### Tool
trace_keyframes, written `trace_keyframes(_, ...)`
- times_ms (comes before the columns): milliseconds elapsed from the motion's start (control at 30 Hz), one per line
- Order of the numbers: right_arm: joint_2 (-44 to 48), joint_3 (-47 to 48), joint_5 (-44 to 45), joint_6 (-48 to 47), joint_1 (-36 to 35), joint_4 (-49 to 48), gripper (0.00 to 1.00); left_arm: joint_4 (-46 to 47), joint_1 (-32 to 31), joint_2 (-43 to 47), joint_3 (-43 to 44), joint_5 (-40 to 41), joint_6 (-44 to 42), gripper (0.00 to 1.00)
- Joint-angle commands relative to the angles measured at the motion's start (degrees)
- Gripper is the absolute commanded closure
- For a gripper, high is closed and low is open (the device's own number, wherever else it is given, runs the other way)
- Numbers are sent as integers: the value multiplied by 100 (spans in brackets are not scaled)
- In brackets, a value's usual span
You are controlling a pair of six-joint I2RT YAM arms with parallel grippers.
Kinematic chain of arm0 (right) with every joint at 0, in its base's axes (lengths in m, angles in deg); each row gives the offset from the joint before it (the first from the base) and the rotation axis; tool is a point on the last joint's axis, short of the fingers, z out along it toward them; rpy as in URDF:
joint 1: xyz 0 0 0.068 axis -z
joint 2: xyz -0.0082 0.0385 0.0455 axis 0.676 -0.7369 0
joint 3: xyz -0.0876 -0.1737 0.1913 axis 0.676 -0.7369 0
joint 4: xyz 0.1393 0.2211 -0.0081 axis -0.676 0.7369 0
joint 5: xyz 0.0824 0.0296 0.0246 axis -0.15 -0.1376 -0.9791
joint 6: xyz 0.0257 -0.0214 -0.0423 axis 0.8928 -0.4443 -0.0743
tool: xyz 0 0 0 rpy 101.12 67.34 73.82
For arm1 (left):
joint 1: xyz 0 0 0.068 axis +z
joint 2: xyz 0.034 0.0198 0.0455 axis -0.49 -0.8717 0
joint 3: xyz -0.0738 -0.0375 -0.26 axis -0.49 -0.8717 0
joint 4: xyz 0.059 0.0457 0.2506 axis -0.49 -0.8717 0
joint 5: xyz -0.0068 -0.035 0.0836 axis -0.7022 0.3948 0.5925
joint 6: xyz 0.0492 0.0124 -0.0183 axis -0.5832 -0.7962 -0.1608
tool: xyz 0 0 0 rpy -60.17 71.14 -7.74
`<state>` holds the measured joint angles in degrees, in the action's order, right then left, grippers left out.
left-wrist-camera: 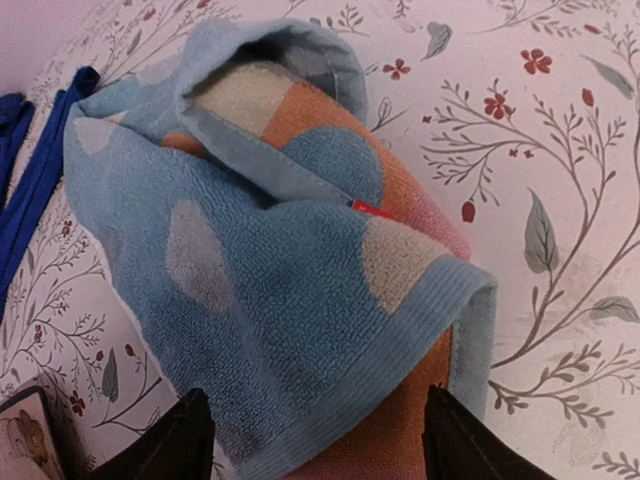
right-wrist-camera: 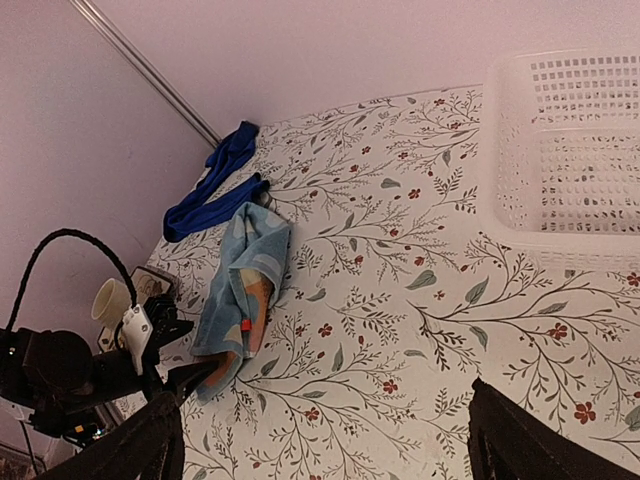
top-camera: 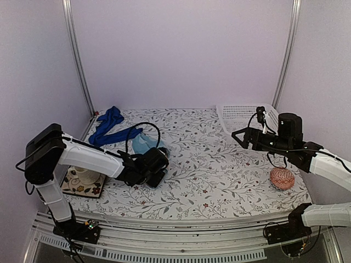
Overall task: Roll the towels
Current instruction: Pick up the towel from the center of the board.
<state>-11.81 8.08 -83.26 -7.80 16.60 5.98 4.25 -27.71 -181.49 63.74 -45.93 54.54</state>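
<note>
The light-blue towel (top-camera: 143, 143) with white and orange patches lies loosely folded left of centre on the floral table. My left gripper (top-camera: 150, 157) is low at its near end. In the left wrist view its two black fingers (left-wrist-camera: 182, 440) stand apart on either side of that end of the light-blue towel (left-wrist-camera: 270, 260), and the left gripper (left-wrist-camera: 315, 440) is open around it. The royal-blue towel (top-camera: 108, 125) lies bunched and long at the back left corner. My right gripper (top-camera: 242, 137) hovers open over the right side, with only bare table between its fingers (right-wrist-camera: 325, 440).
A white perforated basket (top-camera: 241, 118) sits at the back right. A pink-red patterned ball (top-camera: 282, 178) rests near the right front edge. A white cup on a picture coaster (top-camera: 83, 175) stands at the left front, close to the left arm.
</note>
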Motion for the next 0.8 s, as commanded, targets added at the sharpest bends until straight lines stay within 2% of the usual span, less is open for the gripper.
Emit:
trace_keyframes(0,61,84,69,-74,-43,-63,1,-190,-144,-137,202,280,-115,29)
trace_keyframes(300,66,95,39,-91,-57,-52,1,-592,-186,-471,478,619,-185,41)
trace_keyframes(467,76,103,46,-97,-57,-53,1,-728,-208,-434,568,691,-225,62)
trace_keyframes(567,67,109,52,-98,-52,-41,1,-799,-209,-397,646,689,-283,83)
trace_keyframes(633,50,130,66,-116,-61,-16,1,-835,-207,-395,722,702,-354,100)
trace_keyframes(767,-5,186,79,-154,-99,-3,1,-934,-209,-344,928,794,-440,100)
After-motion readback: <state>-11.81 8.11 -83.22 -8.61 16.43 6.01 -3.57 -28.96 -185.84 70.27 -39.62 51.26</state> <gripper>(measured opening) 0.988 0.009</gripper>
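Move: The patterned light-blue towel lies just under the left hand, its middle about 6 cm ahead, 3 cm to the left and 2 cm below the fingertips; the fingers straddle the hem of its near folded flap. The dark blue towel is roughly 26 cm ahead and 24 cm left, and the floral tray about 30 cm to the left, 1 cm nearer the base. For the right hand, the light-blue towel is some 37 cm left, 7 cm ahead and 21 cm below. The light-blue towel's near flap is pinched at its hem by the left fingers, which go from about three-quarters open to fully shut. The left hand nearly stays in place, dipping about 1 cm onto the cloth and coming back up as the fingers shut, while it rolls some 10 degrees, its left side rising. ##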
